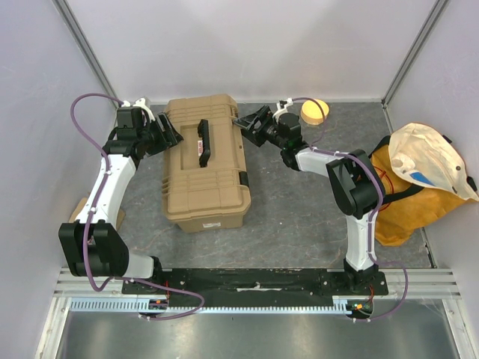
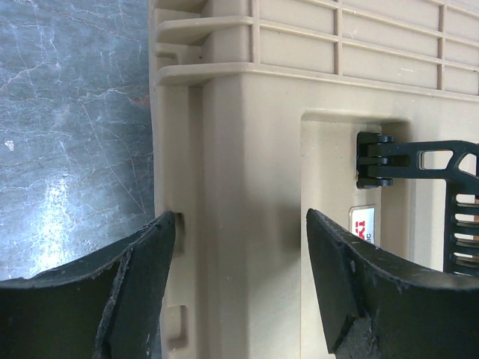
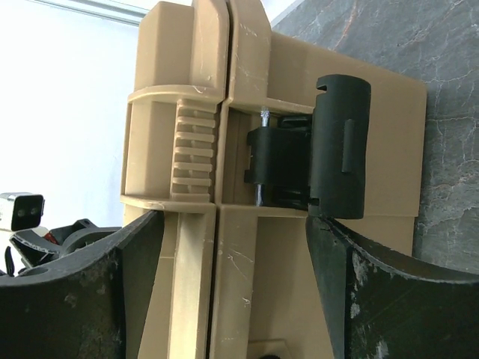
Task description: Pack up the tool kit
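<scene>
The tool kit's tan ribbed toolbox (image 1: 206, 168) lies closed on the grey table, its black handle (image 1: 203, 140) flat on the lid. My left gripper (image 1: 171, 133) is part shut on the box's far left edge. In the left wrist view the left gripper (image 2: 239, 247) straddles the lid's (image 2: 247, 187) rim, close to the handle's hinge (image 2: 374, 161). My right gripper (image 1: 243, 123) is open at the far right side. In the right wrist view the right gripper (image 3: 232, 254) spans the seam between lid and base, one fingertip (image 3: 325, 232) touching the lower end of a black latch (image 3: 340, 142).
An orange-yellow fabric bag (image 1: 408, 202) with a cream flap slumps at the right wall. A yellow round object (image 1: 314, 111) sits at the back behind the right arm. A brown cardboard piece (image 1: 78, 209) lies by the left wall. White walls close in three sides.
</scene>
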Robot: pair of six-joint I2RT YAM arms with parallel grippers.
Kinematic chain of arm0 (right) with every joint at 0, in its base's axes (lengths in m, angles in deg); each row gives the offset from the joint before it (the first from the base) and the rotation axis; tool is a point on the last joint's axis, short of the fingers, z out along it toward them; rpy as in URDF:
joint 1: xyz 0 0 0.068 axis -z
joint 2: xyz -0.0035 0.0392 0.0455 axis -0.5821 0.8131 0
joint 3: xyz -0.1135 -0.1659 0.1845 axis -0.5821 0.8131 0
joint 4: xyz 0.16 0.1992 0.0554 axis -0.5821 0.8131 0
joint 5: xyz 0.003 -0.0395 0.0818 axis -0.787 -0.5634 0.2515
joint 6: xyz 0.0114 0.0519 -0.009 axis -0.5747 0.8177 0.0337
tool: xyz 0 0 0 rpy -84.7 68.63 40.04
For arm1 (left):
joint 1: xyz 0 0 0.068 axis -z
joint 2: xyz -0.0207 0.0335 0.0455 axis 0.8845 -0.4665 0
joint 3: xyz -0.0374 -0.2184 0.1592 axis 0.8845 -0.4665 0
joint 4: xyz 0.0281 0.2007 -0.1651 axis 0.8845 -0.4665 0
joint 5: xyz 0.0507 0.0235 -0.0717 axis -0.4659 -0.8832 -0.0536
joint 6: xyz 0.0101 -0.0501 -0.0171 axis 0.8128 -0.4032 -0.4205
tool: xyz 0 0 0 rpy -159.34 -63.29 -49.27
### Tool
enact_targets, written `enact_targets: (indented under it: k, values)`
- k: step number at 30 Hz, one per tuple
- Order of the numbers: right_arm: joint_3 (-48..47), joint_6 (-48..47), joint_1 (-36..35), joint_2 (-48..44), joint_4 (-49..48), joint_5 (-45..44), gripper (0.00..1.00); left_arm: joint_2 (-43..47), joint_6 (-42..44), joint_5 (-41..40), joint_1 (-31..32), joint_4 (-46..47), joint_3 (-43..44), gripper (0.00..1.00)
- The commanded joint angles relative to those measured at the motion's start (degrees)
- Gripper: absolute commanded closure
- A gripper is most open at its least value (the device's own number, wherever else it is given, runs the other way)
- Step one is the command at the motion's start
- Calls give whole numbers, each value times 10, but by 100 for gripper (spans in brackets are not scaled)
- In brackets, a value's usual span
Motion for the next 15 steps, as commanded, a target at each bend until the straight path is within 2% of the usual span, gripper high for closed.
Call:
enact_targets:
  k: [1, 4, 15]
  values:
    - [12, -24, -7, -7, 11, -7, 17, -14, 19, 16, 1, -19, 7, 23]
    - [53, 5, -1, -25, -20, -21, 20, -12, 19, 10, 1, -20, 6, 23]
    - [167, 30, 0, -76, -76, -91, 50, -13, 20, 2, 1, -19, 8, 24]
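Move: The case's far latch, still sticking out, is right by the right fingertips: about 3 cm ahead of the hand, 1 cm left and 2 cm lower. The near latch is some 15 cm back and 1 cm left, the handle about 4 cm back and 12 cm left, and the yellow disc 5 cm ahead and 20 cm right, far below. From the left hand the far latch is roughly 20 cm right and 3 cm ahead, slightly lower. The right hand backs off the far latch, about 4 cm right and back, sinking slightly while its fingers part-close. ##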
